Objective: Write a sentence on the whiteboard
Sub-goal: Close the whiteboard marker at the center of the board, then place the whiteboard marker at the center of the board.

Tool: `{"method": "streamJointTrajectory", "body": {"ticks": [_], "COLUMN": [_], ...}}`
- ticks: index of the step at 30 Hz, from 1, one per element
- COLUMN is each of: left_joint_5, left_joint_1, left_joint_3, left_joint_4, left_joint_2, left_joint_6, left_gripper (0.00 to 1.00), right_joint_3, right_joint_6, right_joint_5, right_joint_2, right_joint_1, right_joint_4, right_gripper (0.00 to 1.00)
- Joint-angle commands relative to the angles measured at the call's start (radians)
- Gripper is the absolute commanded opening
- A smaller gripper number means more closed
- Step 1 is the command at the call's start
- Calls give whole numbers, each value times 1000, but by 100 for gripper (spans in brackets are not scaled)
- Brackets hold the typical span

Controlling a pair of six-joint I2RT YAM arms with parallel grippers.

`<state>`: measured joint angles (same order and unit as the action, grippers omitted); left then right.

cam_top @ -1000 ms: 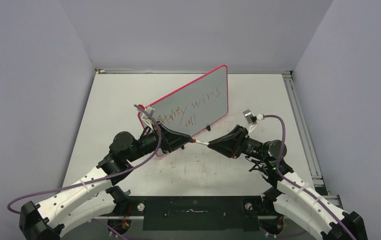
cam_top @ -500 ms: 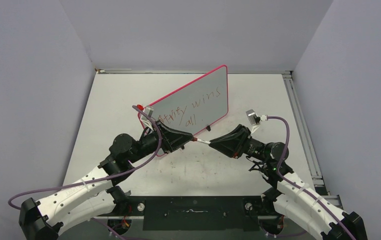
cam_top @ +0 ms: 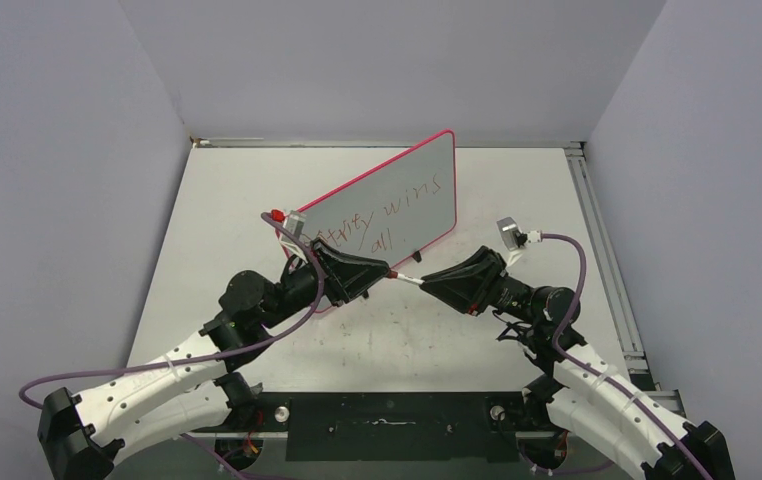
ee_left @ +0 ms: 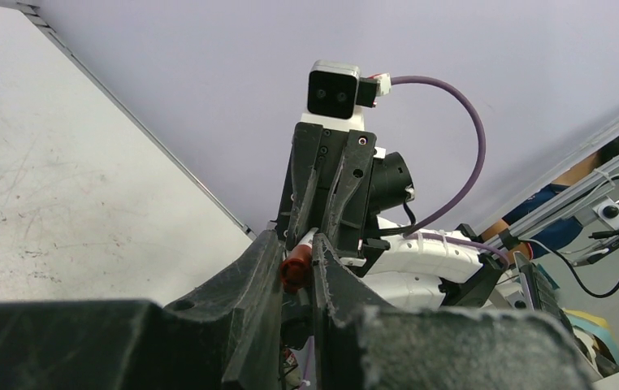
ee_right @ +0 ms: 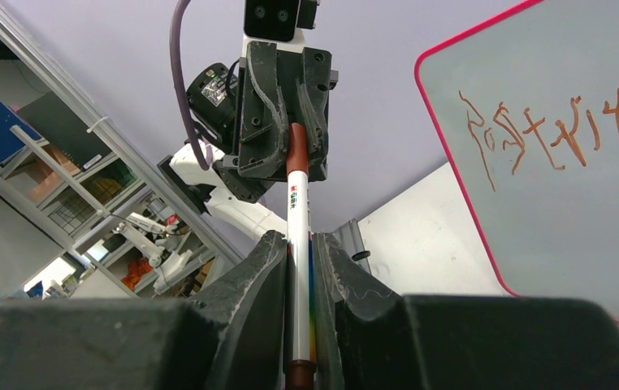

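Note:
The whiteboard [cam_top: 397,195] [ee_right: 566,187] stands tilted on the table, red-rimmed, behind both grippers. The sentence [cam_top: 385,218] [ee_right: 551,130] runs across it in dark red scrawl. In front of the board the two grippers meet tip to tip. My right gripper [cam_top: 427,283] [ee_right: 298,244] is shut on the white barrel of a marker [cam_top: 409,279] [ee_right: 296,207]. My left gripper [cam_top: 385,271] [ee_left: 296,252] is shut on the marker's red cap [ee_left: 294,268] [ee_right: 296,158], which sits on the barrel's far end. The marker is held above the table.
A metal rail [cam_top: 597,235] runs along the table's right edge. Grey walls close the back and both sides. A black base plate [cam_top: 387,425] lies at the near edge between the arm bases. Purple cables loop off both wrists.
Both grippers, joined by the marker, have risen a little. Neither grip has changed.

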<state>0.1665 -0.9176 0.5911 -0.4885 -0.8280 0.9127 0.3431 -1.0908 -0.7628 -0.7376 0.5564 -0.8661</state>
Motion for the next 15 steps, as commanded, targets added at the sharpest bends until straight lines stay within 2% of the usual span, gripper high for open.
{"method": "streamJointTrajectory", "body": {"ticks": [1, 3, 5, 10, 12, 15], "left_joint_5": [159, 141, 126, 72, 64, 84], "left_joint_1": [-79, -71, -52, 3, 29, 74], "left_joint_3": [17, 35, 71, 239, 290, 363], "left_joint_4": [119, 161, 234, 477, 571, 653], "left_joint_2": [-65, -56, -43, -22, -19, -23], "left_joint_6": [-36, -59, -103, -289, -347, -407], "left_gripper": [0, 0, 16, 53, 63, 71], "right_joint_3": [24, 36, 50, 142, 165, 161], "right_joint_6": [16, 62, 121, 366, 420, 447], "right_joint_5": [69, 74, 106, 311, 390, 451], "right_joint_2": [-38, -22, 14, 115, 123, 75], "right_joint_1": [18, 18, 15, 15, 14, 16], "right_joint_4": [-52, 43, 195, 793, 971, 1113], "right_gripper": [5, 5, 5, 5, 5, 5]}}
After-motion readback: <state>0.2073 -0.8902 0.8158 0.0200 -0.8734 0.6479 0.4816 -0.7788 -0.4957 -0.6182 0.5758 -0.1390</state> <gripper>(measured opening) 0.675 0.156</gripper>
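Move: The closed marker spans both hands: its middle is about 4 cm to the left hand's right, 1 cm back and 1 cm lower, with the red cap between the left fingers. From the right hand, which holds the barrel, the whiteboard's middle is some 22 cm ahead, 11 cm left and 25 cm below; the board's near black clip is about 15 cm straight ahead and 27 cm below. Left fingers open off the cap, sinking 3.5 cm, while the right carries the marker 5 cm down and forward. ##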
